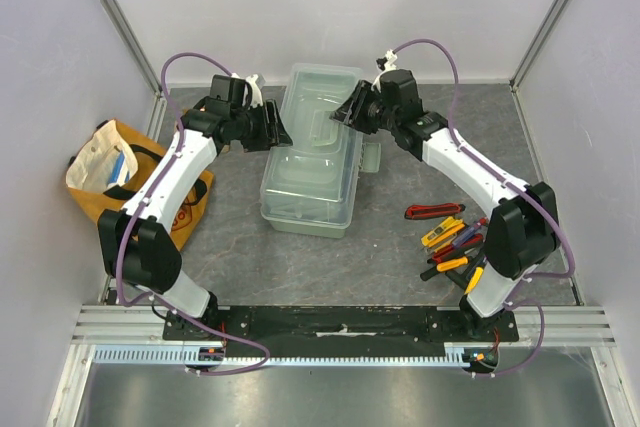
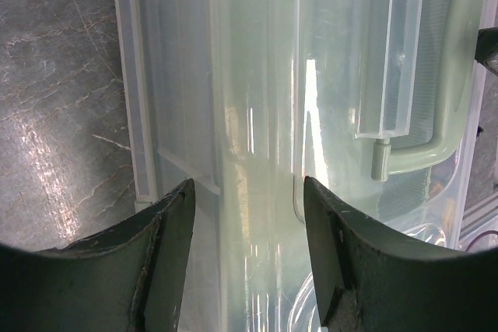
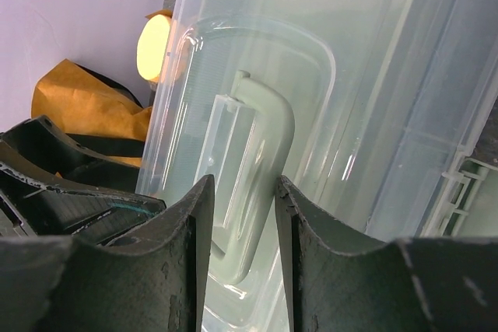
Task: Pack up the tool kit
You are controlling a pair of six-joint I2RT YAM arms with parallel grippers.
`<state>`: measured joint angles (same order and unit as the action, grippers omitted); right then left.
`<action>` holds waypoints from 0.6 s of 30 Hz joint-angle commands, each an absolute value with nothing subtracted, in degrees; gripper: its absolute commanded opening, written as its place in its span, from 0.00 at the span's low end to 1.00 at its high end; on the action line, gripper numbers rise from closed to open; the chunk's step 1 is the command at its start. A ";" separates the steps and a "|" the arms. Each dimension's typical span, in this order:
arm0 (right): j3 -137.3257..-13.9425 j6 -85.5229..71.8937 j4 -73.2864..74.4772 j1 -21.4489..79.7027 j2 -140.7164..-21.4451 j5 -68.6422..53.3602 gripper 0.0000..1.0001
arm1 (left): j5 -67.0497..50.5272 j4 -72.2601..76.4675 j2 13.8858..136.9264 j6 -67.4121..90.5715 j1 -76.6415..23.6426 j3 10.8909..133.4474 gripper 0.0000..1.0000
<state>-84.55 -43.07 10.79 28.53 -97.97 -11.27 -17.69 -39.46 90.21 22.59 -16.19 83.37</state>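
Note:
The tool kit's pale sage-green toolbox point(image 1: 310, 197) stands mid-table, its translucent lid point(image 1: 322, 97) under both grippers. My left gripper point(image 1: 278, 132) point(image 2: 249, 184) is open over the lid's left side, jaws astride a raised band of the lid point(image 2: 257, 75); whether they touch it I cannot tell. My right gripper point(image 1: 345, 112) point(image 3: 243, 184) stands over the green carry handle point(image 3: 268, 126) point(image 2: 443, 60). Its jaws flank the handle bar, the right finger point(image 3: 311, 254) against it and a thin gap at the left one. Small hand tools point(image 1: 450, 239) with red, yellow, blue and black handles lie at the right.
A yellow-orange cloth bag point(image 1: 110, 169) point(image 3: 78, 103) lies left of the box beside the left arm. A green latch point(image 1: 371, 157) juts from the box's right side. White walls close the table on three sides.

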 commanded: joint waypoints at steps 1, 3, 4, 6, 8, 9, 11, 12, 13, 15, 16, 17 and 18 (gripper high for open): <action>-84.11 -44.39 6.60 31.38 -95.63 -18.72 0.44 | -22.50 -39.64 90.53 24.35 -17.84 81.47 0.61; -84.29 -44.38 5.37 31.46 -95.36 -18.98 0.44 | -22.59 -39.64 90.53 24.35 -17.84 81.39 0.61; -84.29 -44.47 4.84 31.46 -95.19 -18.98 0.44 | -22.67 -39.64 90.53 24.35 -17.84 81.39 0.61; -83.85 -44.91 3.00 31.55 -94.49 -19.25 0.44 | -22.76 -39.64 90.44 24.43 -17.84 81.39 0.61; -82.97 -45.35 1.41 31.64 -93.96 -19.25 0.44 | -22.68 -39.64 90.44 24.43 -17.75 81.47 0.61; -82.53 -45.35 0.62 31.64 -93.52 -19.16 0.43 | -22.68 -39.64 90.44 24.43 -17.84 81.65 0.61; -82.44 -45.44 0.44 31.73 -93.60 -19.07 0.43 | -22.68 -39.73 90.44 24.43 -17.75 81.74 0.61; -82.88 -45.35 1.57 31.73 -94.21 -18.90 0.43 | -22.68 -39.64 90.44 24.35 -17.75 81.83 0.61; -83.32 -45.18 3.15 31.82 -94.91 -18.72 0.43 | -22.76 -39.64 90.35 24.35 -17.75 81.91 0.61; -84.02 -44.56 4.83 32.08 -96.06 -18.37 0.43 | -22.76 -39.64 90.44 24.35 -17.84 81.91 0.61; -84.20 -44.39 5.44 32.34 -96.59 -17.85 0.43 | -22.85 -39.73 90.44 24.35 -17.75 82.00 0.61; -84.46 -44.04 6.49 32.69 -97.11 -17.23 0.42 | -22.85 -39.64 90.35 24.26 -17.84 82.00 0.61; -84.90 -43.60 7.63 33.04 -97.64 -16.44 0.42 | -22.94 -39.64 90.44 24.26 -17.84 82.00 0.61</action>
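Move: The tool box lid's handle lies folded to the right in its recess, its bar at the right fingertips, its middle some 1 cm back, 1 cm left and 1 cm below. The box's middle is about 5 cm left of that hand, 7 back and 6 down; the open latch about 7 cm right, 8 back and 5 down. From the left hand, the handle is about 3 cm ahead, 9 cm right and roughly level. The right fingertips, half open, lever the handle up about 3 cm, then left and back over the lid. ##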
